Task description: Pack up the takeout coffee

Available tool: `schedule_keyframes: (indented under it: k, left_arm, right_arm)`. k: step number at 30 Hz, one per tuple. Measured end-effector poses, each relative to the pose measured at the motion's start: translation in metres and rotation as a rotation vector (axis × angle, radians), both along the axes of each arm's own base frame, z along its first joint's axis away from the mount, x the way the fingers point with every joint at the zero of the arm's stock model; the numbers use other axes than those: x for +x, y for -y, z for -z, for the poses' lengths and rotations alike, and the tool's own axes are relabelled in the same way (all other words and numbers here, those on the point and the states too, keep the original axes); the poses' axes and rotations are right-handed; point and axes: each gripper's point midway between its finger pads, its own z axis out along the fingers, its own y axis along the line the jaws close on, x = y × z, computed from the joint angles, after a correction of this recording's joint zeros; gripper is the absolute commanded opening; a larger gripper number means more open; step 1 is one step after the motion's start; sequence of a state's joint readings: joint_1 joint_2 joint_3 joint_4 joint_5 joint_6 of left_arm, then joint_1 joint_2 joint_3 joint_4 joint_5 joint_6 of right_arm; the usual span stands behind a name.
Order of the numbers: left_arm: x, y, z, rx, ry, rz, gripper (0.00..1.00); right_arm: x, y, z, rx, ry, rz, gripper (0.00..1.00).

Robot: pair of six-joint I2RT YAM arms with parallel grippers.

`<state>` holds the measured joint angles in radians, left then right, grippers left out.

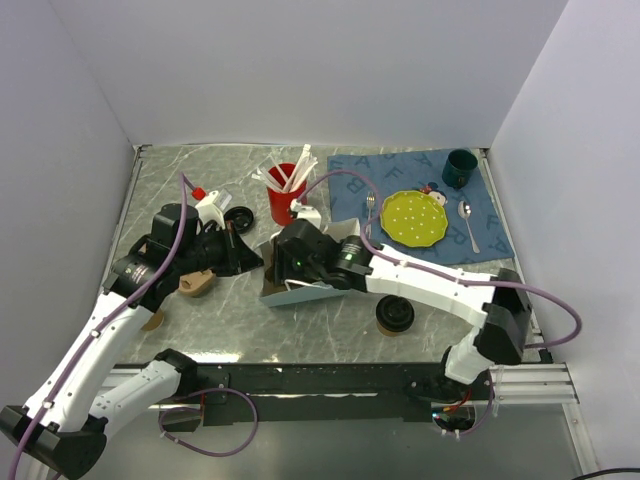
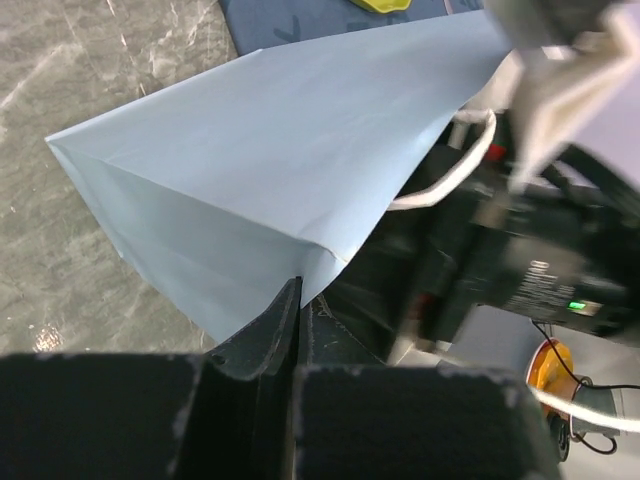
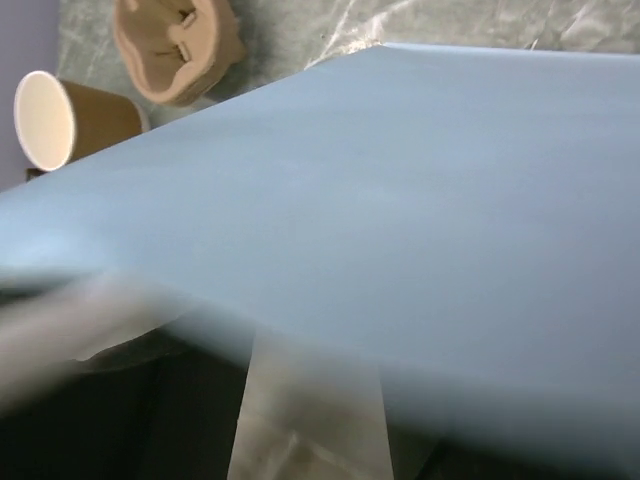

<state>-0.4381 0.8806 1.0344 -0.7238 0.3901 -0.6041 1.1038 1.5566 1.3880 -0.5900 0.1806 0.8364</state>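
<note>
The takeout coffee [image 1: 394, 313], a brown cup under a round black lid, stands alone on the table near the front, right of both grippers. A pale blue paper bag [image 1: 305, 292] [image 2: 260, 160] [image 3: 420, 190] stands upright between the arms. My left gripper [image 1: 255, 258] [image 2: 300, 290] is shut on the bag's edge, the paper pinched between its fingers. My right gripper [image 1: 280, 268] [image 3: 315, 400] is at the bag's mouth with its fingers apart, and the bag's sheet covers their tips.
A lidless brown cup [image 3: 60, 120] [image 1: 152, 321] and a moulded cup carrier [image 3: 175, 40] [image 1: 197, 284] lie at the left. A red cup of utensils [image 1: 283, 200] and a loose black lid [image 1: 238, 218] stand behind. A blue placemat [image 1: 490, 235] holds a yellow plate [image 1: 413, 217] and a green mug [image 1: 460, 168].
</note>
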Motion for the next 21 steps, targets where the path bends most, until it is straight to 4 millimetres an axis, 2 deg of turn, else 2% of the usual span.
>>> schedule_keyframes:
  k: [1, 2, 5, 7, 17, 21]
  left_arm:
    - [0.000, 0.000, 0.000, 0.000, -0.001, 0.000, 0.05]
    - [0.000, 0.000, 0.000, 0.001, -0.002, 0.000, 0.05]
    - [0.000, -0.001, 0.000, 0.002, -0.003, -0.004, 0.05]
    - [-0.001, -0.001, 0.000, 0.005, -0.007, -0.006, 0.05]
    - [0.003, -0.008, -0.003, 0.043, -0.033, -0.060, 0.04]
    - [0.004, -0.010, 0.001, 0.052, -0.049, -0.069, 0.04]
  right_arm:
    - [0.001, -0.003, 0.005, -0.007, -0.007, 0.006, 0.45]
    - [0.002, -0.005, 0.010, -0.015, -0.013, 0.010, 0.31]
    - [0.007, -0.020, 0.007, -0.008, -0.013, 0.024, 0.07]
    - [0.010, -0.025, -0.001, -0.010, 0.003, 0.032, 0.00]
    - [0.009, 0.001, -0.023, -0.168, 0.052, -0.006, 0.00]
    - [0.003, 0.009, -0.018, -0.254, 0.061, -0.083, 0.00]
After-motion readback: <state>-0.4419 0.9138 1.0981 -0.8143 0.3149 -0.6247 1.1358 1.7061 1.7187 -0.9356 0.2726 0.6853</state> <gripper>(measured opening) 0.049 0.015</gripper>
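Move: Just inside the bag's mouth, the right hand has the bag's cup tray some 3 cm to its left, 2 cm ahead and 5 cm below; the bag's middle is 6 cm right of this hand, 2 cm ahead, 8 cm lower. The lidded cup stands about 22 cm right and 5 cm back, the straw cup 20 cm straight ahead, both some 14 cm below. From the left hand, which already pinches the bag's rim, the tray lies level ahead, 3 cm right and 11 cm down. Shutting its half-open fingers on nothing, the right hand pushes about 2.5 cm left inside the bag, dipping 1 cm at first, then draws back right some 3 cm while rising about 3 cm from its low point. Its left side rolls down about 15 degrees, leaving the closed tips close to the tray's edge. The left hand keeps its pinch on the rim, easing 1 cm left. ##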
